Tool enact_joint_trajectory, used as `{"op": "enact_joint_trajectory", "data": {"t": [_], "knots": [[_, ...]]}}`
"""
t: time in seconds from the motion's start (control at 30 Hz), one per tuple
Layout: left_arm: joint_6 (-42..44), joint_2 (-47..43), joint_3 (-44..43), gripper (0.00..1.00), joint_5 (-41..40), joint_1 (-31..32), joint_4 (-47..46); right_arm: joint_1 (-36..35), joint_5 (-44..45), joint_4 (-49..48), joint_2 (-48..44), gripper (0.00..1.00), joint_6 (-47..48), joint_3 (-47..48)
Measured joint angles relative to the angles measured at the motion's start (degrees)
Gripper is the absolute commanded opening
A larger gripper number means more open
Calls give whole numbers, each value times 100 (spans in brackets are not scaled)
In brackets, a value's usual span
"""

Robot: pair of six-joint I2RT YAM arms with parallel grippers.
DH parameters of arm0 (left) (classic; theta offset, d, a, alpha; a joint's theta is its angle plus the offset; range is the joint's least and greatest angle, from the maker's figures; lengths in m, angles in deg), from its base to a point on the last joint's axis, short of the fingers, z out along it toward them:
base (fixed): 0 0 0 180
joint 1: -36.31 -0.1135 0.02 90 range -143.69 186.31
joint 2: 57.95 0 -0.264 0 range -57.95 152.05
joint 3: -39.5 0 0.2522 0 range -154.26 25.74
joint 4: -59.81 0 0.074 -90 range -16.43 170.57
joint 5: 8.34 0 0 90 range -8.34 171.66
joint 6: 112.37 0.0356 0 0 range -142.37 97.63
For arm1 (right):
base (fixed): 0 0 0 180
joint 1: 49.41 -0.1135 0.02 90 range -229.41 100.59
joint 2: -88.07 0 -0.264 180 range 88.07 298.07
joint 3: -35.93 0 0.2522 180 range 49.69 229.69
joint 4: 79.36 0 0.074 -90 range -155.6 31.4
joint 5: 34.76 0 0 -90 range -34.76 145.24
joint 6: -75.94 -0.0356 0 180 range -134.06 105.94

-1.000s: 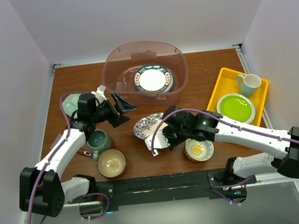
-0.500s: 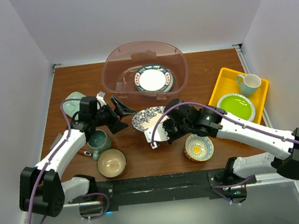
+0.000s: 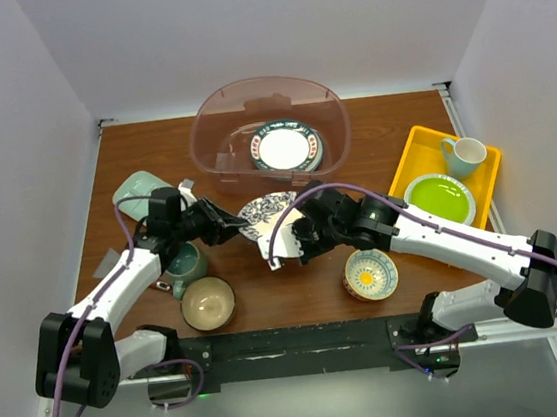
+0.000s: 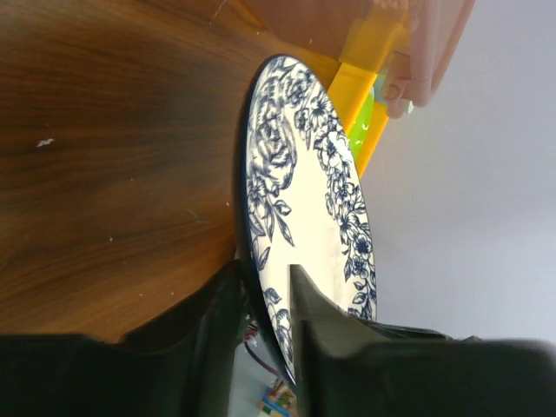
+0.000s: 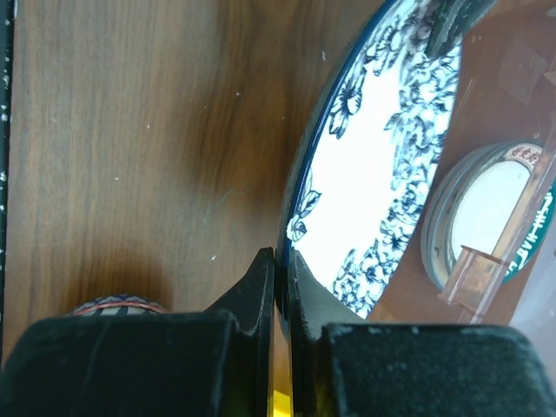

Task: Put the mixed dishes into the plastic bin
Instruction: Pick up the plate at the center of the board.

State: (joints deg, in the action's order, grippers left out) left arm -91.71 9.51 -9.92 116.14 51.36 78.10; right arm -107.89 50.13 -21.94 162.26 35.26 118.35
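The blue-patterned plate (image 3: 269, 213) is held off the table, tilted, just in front of the plastic bin (image 3: 333, 112). My right gripper (image 3: 291, 232) is shut on its near right rim; in the right wrist view the jaws (image 5: 281, 261) pinch the plate's edge (image 5: 382, 182). My left gripper (image 3: 242, 228) is at the plate's left rim; in the left wrist view its jaws (image 4: 268, 280) sit on both faces of the plate (image 4: 304, 200). A stack of plates (image 3: 287, 149) lies in the bin. On the table are a mint square dish (image 3: 135, 190), a teal mug (image 3: 182, 265), a tan bowl (image 3: 208, 303) and a patterned bowl (image 3: 370, 277).
A yellow tray (image 3: 410, 168) at the right holds a lime-green plate (image 3: 439, 200) and a pale mug (image 3: 464, 155). White walls stand close on the left, right and back. The mug and tan bowl lie just under my left arm.
My right gripper has lifted the blue-patterned plate up and toward the bin. My left gripper moved right and closed its wide-open jaws around the plate's left rim.
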Motion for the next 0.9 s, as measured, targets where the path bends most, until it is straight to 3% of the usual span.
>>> {"op": "enact_joint_trajectory", "data": {"t": [0.07, 0.3, 0.57, 0.7, 0.8, 0.9], "knots": [[-68, -11, 17, 0, -48, -20, 24, 0, -17, -37, 2, 0, 42, 0], [-111, -9, 66, 0, -33, -59, 125, -59, -205, -76, -13, 2, 295, 0], [302, -149, -146, 0, 114, -66, 490, 125, -1001, -33, -164, 34, 376, -20], [772, -271, -376, 0, 179, -50, 592, 319, -1419, -31, -317, 57, 402, -28], [999, -350, -507, 0, 225, -50, 605, 564, -1628, -9, -509, 66, 435, -26], [1182, -417, -601, 0, 280, -50, 636, 841, -1873, 83, -691, 69, 470, -17]]}}
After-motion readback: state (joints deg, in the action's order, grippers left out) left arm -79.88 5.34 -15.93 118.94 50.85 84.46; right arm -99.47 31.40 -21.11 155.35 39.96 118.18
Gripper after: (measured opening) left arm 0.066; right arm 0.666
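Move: The patterned plate is held up by the right fingers at its near-right rim, its middle about 7 cm ahead of the right hand, 3 cm to the left and 3 cm lower. From the left hand, whose open fingers straddle the left rim, the middle lies level, some 7 cm to the right and 1 cm higher. The bin is about 18 cm ahead of the left hand, 8 cm right and 7 cm lower; the green mug roughly 16 cm left, 8 cm back and 12 cm lower. Almost on the spot, the left hand closes its fingers and pinches the plate's left rim, then rises about 5 cm with it, rolling slightly. Once that grip is shut, the right hand eases back about 2 cm, opens to let the plate go, and rises some 4 cm with a tilt of roughly 15 degrees, drifting right at the end. ##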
